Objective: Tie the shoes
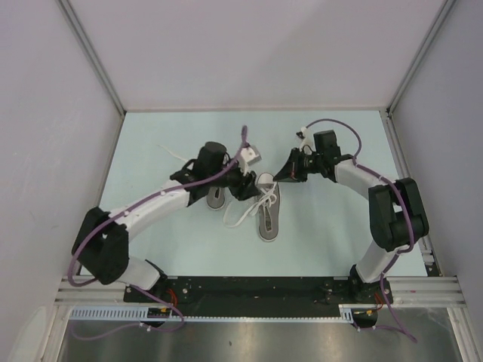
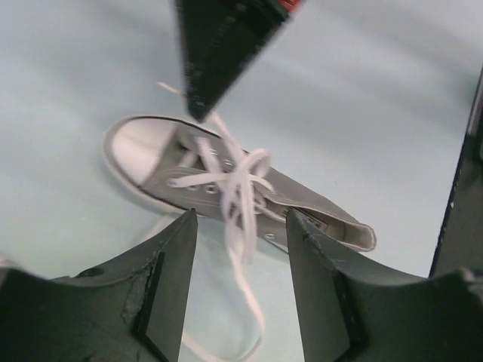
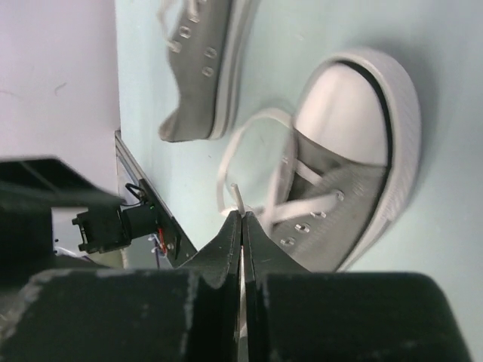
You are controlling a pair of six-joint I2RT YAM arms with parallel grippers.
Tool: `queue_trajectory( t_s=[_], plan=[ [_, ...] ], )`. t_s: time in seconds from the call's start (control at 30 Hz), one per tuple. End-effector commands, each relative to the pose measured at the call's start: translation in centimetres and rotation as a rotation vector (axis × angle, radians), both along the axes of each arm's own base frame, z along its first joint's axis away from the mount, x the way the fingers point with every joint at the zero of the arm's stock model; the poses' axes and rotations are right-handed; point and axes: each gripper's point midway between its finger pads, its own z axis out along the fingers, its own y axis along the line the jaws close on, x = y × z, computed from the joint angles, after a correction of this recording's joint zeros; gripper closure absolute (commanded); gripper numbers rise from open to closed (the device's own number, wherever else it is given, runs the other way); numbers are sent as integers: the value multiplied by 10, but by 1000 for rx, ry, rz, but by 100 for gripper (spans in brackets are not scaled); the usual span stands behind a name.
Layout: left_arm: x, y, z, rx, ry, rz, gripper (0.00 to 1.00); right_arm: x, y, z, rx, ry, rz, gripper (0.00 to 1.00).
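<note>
Two grey shoes with white toe caps lie mid-table. The right shoe (image 1: 269,219) (image 2: 226,188) (image 3: 339,158) has loose white laces (image 2: 243,181) crossed over its tongue. My right gripper (image 3: 241,217) (image 1: 281,176) is shut on one lace end, and the lace tip (image 3: 237,194) pokes out above the fingertips. My left gripper (image 2: 241,230) (image 1: 247,185) hovers open over the same shoe. A lace loop (image 2: 249,302) lies on the shoe beyond its fingers (image 2: 170,264) without being pinched. The left shoe (image 1: 216,198) (image 3: 204,68) lies partly under my left arm.
A loose lace (image 1: 172,154) from the left shoe trails toward the back left. Grey enclosure walls (image 1: 45,113) stand on three sides of the pale table (image 1: 324,234). The black base rail (image 1: 256,290) runs along the near edge.
</note>
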Motion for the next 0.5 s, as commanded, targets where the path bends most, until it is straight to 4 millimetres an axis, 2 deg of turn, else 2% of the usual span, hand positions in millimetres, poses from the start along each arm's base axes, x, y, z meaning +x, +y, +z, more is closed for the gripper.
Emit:
queue_trajectory(
  t_s=[0.0, 0.13, 0.2, 0.23, 0.3, 0.47],
  plan=[
    [17, 15, 38, -122, 29, 79, 43, 16, 15, 60, 16, -324, 102, 100],
    [25, 3, 43, -180, 67, 63, 43, 16, 27, 87, 10, -458, 172, 100],
    [26, -3, 36, -190, 116, 55, 42, 15, 30, 93, -3, -498, 193, 100],
    [29, -10, 43, -230, 96, 34, 42, 17, 30, 99, -9, -524, 193, 100],
    [25, -15, 42, -257, 129, 3, 41, 15, 31, 100, -21, -538, 201, 100],
    [29, -26, 42, -319, 158, -12, 41, 9, 37, 108, -11, -558, 224, 100]
  ],
)
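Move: The left hand, open and empty, has the near shoe's knot about 4 cm to its right, 2 cm ahead and some 9 cm below. The lace end pinched in the right fingers is about 6 cm ahead, 6 cm right and 4 cm lower; the other shoe is roughly 12 cm left, 10 cm ahead, 13 cm down. From the right hand, the knot lies about 4 cm back, 2 cm left and 5 cm below, the shoe's toe 4 cm left, 2 cm ahead, 8 cm below. Still pinching the lace end in shut fingers, the right hand draws it up about 8 cm, drifting some 3 cm left over the shoe's toe and rolling about 30 degrees roughly about its finger line. The left hand, fingers staying open, swings forward, up and left, then comes back right and down towards the raised lace, ending about 2.5 cm farther forward and rolled slightly. ##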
